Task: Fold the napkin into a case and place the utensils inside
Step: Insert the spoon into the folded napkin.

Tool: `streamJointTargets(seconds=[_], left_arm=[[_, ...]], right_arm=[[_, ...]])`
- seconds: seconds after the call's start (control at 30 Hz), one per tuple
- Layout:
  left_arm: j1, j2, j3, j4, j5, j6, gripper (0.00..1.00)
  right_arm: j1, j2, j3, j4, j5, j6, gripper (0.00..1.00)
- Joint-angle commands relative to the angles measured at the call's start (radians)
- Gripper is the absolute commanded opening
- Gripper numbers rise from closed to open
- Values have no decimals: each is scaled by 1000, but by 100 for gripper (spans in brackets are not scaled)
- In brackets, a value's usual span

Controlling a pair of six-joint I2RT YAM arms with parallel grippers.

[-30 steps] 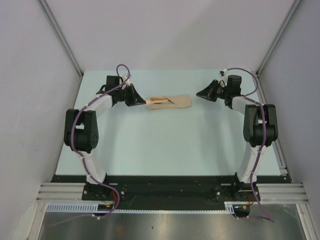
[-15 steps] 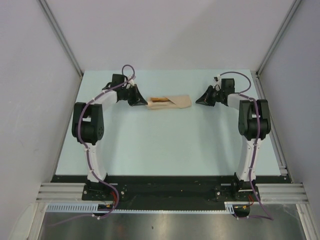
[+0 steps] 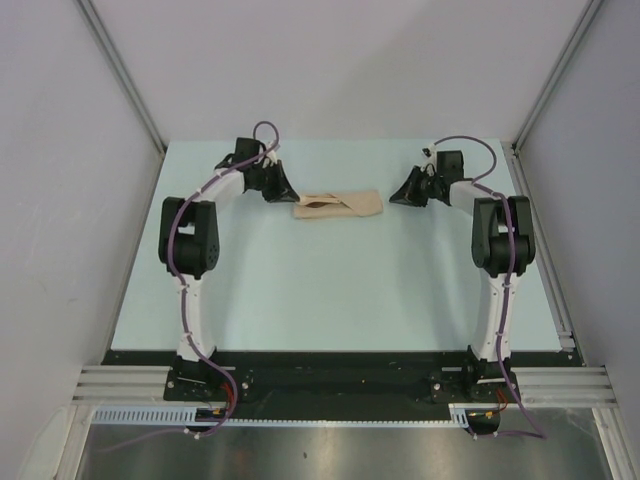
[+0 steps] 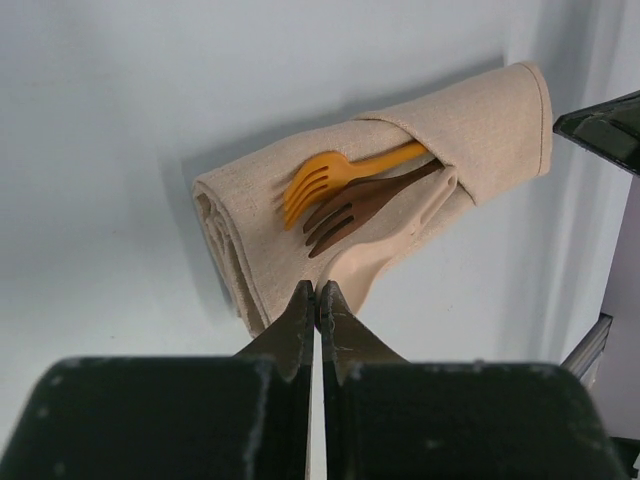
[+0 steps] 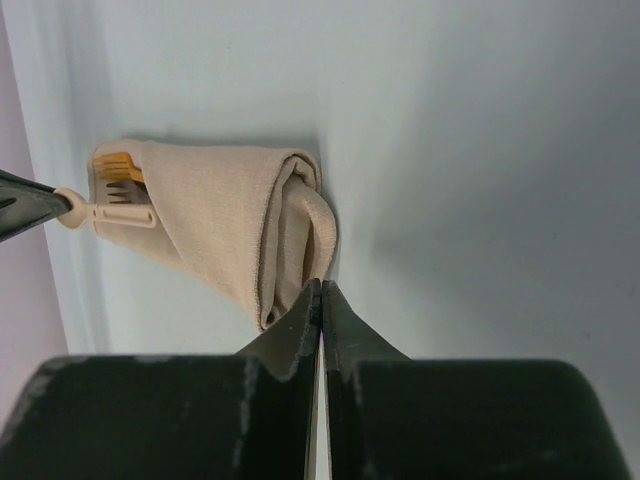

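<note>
The napkin (image 3: 338, 205) lies folded into a narrow beige case (image 4: 400, 150) at the back middle of the table. The utensils stick out of its left end: an orange fork (image 4: 325, 175), a dark brown fork (image 4: 355, 208) and a pale cream piece (image 4: 385, 248). My left gripper (image 3: 284, 194) (image 4: 318, 292) is shut on the pale cream piece, just off that end. At the case's right end (image 5: 290, 215) my right gripper (image 3: 396, 196) (image 5: 320, 288) is shut with nothing in it, its tips just short of the cloth. The fork tines (image 5: 121, 163) lie on the cloth at the left end.
The pale green table (image 3: 330, 290) has grey walls on three sides and metal rails along the left and right. The black base rail (image 3: 330, 375) runs along the near edge. The other arm's tip (image 5: 25, 200) shows at the right wrist view's left edge.
Both arms have drawn their elbows in and stand more upright. The right gripper's jaws have closed from slightly apart. The left gripper has shifted a little toward the back. The napkin case has not moved.
</note>
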Motion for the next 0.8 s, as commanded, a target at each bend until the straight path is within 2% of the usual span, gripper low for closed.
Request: streamJointTargets(seconds=[0.0, 0.33, 0.47, 0.77], left_arm=[[-27, 25, 60, -37, -23, 16, 0], [-47, 19, 52, -36, -54, 4, 0], [-82, 62, 121, -54, -43, -17, 0], [-136, 112, 129, 49, -11, -128, 0]], right_arm=[[13, 21, 54, -29, 31, -37, 3], [25, 32, 68, -28, 51, -42, 3], [40, 51, 80, -23, 55, -27, 3], [50, 71, 74, -12, 89, 10, 3]])
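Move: The napkin pocket's mouth lies about 12 cm to the right of the left hand, roughly level fore and aft and some 4 cm lower; the spoon pinched by its bowl already points its handle there. The orange fork's bared part is 7 cm right and 2 cm ahead of that hand, the brown fork's 7 cm right, level with it. From the right hand, the napkin's right end sits about 3 cm left, 1 cm ahead and 3 cm below, and the mouth 12 cm left, level fore and aft. The spoon, still pinched by its bowl in the shut left fingers, is first lowered about 2 cm beside the forks, then pushed rightward handle first into the pocket mouth, some 6 cm right in all and fastest late on. Meanwhile the right hand, nearly shut, sinks about 2.5 cm and edges a little left, right up to the napkin's right end; contact there can't be made out. ##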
